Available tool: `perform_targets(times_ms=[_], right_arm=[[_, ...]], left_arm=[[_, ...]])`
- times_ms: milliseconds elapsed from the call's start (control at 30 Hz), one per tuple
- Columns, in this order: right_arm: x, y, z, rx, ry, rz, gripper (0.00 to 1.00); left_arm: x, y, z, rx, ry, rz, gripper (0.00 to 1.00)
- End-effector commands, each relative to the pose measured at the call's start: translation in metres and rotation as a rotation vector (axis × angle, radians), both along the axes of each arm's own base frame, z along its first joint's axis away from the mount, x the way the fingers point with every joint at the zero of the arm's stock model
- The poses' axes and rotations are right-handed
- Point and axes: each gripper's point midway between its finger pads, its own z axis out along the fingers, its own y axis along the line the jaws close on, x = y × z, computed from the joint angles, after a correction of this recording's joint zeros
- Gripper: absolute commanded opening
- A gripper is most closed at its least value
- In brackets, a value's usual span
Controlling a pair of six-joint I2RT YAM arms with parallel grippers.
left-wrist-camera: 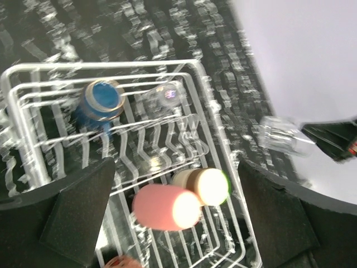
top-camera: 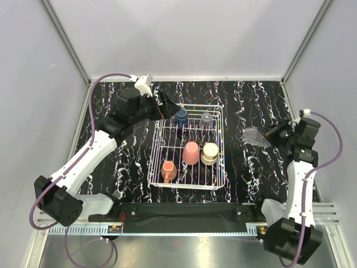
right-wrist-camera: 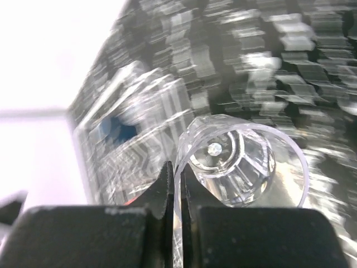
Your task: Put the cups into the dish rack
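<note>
The white wire dish rack [top-camera: 158,146] stands mid-table and holds a dark blue cup [top-camera: 181,116], a clear glass [top-camera: 206,118], a pink tumbler [top-camera: 191,152], a cream cup [top-camera: 210,153] and an orange mug [top-camera: 168,170]. My right gripper [top-camera: 268,134] is right of the rack, shut on the rim of a second clear glass [top-camera: 255,136]. In the right wrist view one finger is inside and one outside that glass [right-wrist-camera: 234,159], and the gripper [right-wrist-camera: 178,181] pinches its wall. My left gripper [top-camera: 167,106] hangs open over the rack's far left corner with nothing in it [left-wrist-camera: 175,167].
Grey walls and aluminium posts close in the black marbled table [top-camera: 245,184] at the back and sides. The left arm reaches over the rack's far left corner. A black strip [top-camera: 184,212] runs along the near edge between the arm bases.
</note>
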Motion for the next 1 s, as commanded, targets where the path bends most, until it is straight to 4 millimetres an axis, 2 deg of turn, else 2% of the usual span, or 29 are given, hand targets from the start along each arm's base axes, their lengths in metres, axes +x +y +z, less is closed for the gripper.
perform_targets(times_ms=[0,33,67,200,400,467,567,733,767,967], right_arm=[[0.011,0.065,0.084,0.068,-0.286,0.276,0.00],[0.009,0.088,0.096,0.111,-0.325,0.358,0.00],[0.006,0.098,0.096,0.139,-0.314,0.391,0.00],[-0.003,0.133,0.124,0.162,-0.406,0.529,0.00],[-0.029,0.153,0.169,0.239,-0.533,0.660,0.00],[-0.040,0.158,0.179,0.280,-0.551,0.694,0.00],[-0.055,0.165,0.199,0.315,-0.640,0.758,0.00],[-0.067,0.169,0.214,0.363,-0.700,0.794,0.00],[-0.077,0.178,0.222,0.393,-0.722,0.839,0.00],[-0.092,0.196,0.233,0.448,-0.755,0.906,0.00]], left_arm=[[-0.021,-0.028,0.054,-0.171,-0.153,-0.206,0.99],[-0.032,-0.038,0.065,-0.226,-0.199,-0.301,0.99],[-0.038,-0.042,0.078,-0.258,-0.238,-0.342,0.99],[-0.056,-0.048,0.088,-0.335,-0.286,-0.437,0.99],[-0.081,-0.061,0.102,-0.425,-0.340,-0.624,0.99],[-0.094,-0.066,0.110,-0.467,-0.354,-0.703,0.99],[-0.104,-0.072,0.109,-0.489,-0.361,-0.747,0.99],[-0.122,-0.083,0.108,-0.411,-0.419,-0.781,0.99],[-0.123,-0.086,0.105,-0.393,-0.404,-0.777,0.99],[-0.130,-0.093,0.100,-0.347,-0.414,-0.779,0.99]])
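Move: My right hand already pinches the large clear cup by its rim. The open left gripper waits about 40 cm to my right hand's left, 4 cm farther out and 9 cm higher. From my left hand that cup lies some 36 cm right, 3 cm nearer and 11 cm lower. In the rack, about 23 cm below my left hand, the blue cup stands 12 cm ahead and 3 cm right, the pink cup 5 cm back and 8 cm right. I bring the large clear cup in over the rack to my left hand: my right hand sweeps left about 19 cm, then mostly climbs, some 20 cm up in all and 7 back, swinging counter-clockwise and tipping its fingers up, grip kept. My left hand stays wide open, drawing back about 13 cm, right and up, and turning clockwise some 45 degrees to face the cup's base. ##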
